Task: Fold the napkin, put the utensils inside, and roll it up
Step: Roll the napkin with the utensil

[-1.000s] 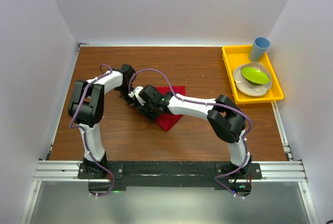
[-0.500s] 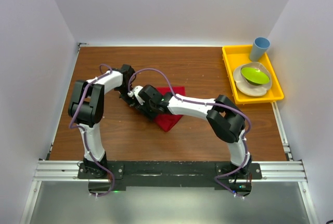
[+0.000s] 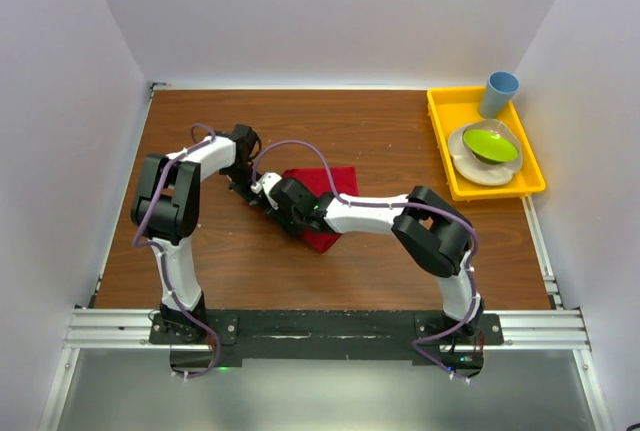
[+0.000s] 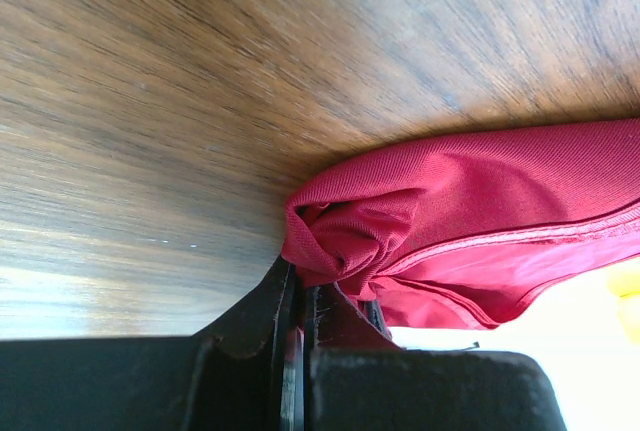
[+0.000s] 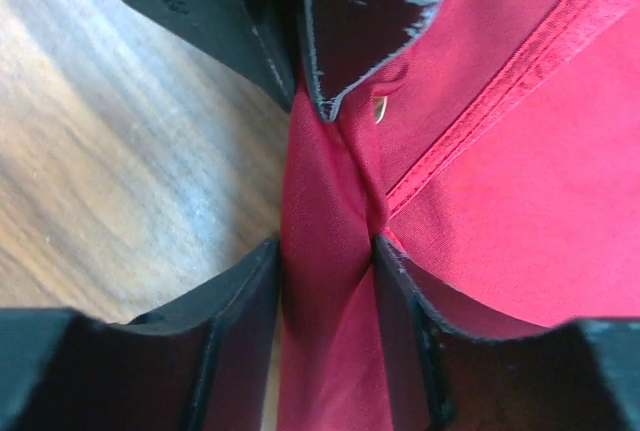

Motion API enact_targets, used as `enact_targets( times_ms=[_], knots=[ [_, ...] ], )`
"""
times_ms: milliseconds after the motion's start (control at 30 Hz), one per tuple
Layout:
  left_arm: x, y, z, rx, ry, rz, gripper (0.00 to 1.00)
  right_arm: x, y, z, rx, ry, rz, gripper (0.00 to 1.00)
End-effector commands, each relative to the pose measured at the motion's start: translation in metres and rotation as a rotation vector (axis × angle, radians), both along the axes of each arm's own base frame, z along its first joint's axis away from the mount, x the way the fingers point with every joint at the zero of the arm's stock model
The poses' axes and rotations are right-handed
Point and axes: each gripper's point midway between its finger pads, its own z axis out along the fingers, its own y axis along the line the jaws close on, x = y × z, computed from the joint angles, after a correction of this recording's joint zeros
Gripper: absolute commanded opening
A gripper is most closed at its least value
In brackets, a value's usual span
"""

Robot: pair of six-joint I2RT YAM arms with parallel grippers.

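Observation:
The red napkin (image 3: 328,183) lies bunched mid-table, partly under my right arm. My left gripper (image 3: 243,183) is shut on a crumpled end of the napkin (image 4: 460,201), its fingertips (image 4: 298,286) pinched together on the cloth. Facing it, my right gripper (image 3: 272,199) straddles a narrow rolled ridge of the napkin (image 5: 520,171). Both of its pads press the ridge's sides, as the right gripper (image 5: 328,256) closes on it. A small copper glint of a utensil (image 5: 380,109) peeks from the fold by the left gripper's fingers (image 5: 340,41); the rest is hidden.
A yellow tray (image 3: 440,141) at the back right holds a blue cup (image 3: 499,93) and a green bowl (image 3: 490,144) on a white plate (image 3: 478,169). White walls enclose the wooden table (image 3: 380,131) on three sides.
My right gripper has narrowed onto the napkin's ridge and slid slightly toward the near left. More of the napkin's far edge now shows. The left gripper keeps its hold.

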Motion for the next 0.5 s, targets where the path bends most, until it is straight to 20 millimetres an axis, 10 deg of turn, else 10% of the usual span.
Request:
enact_targets(
  times_ms=[0,133,267,467],
  knots=[
    [-0.012,0.004,-0.007,0.023,0.039,0.009,0.0,0.0,-0.032,-0.032,-0.107,-0.012,-0.085,0.31],
    [-0.01,0.006,-0.007,0.008,0.011,-0.008,0.0,-0.005,-0.027,-0.038,-0.106,0.029,-0.07,0.0],
    [0.013,0.018,0.004,0.008,-0.177,-0.086,0.0,-0.018,-0.021,-0.041,-0.02,0.179,-0.058,0.0],
    [0.046,0.031,0.033,-0.006,-0.446,-0.182,0.43,-0.036,-0.016,-0.042,0.194,0.529,-0.06,0.0]
  ],
)
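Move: The napkin's rolled edge already lies between the half-open right fingers, level with their pads. Its rolled end, pinched by the left hand, is about 5 cm to the left and 3 cm ahead of there; the flat part stretches away, its middle some 9 cm right and 4 cm ahead. From the left hand, which holds that rolled end between its pads, the rolled edge is about 5 cm right and 3 cm back. The right fingers pinch the rolled edge, then the left ones open and ease about 1.5 cm left. ##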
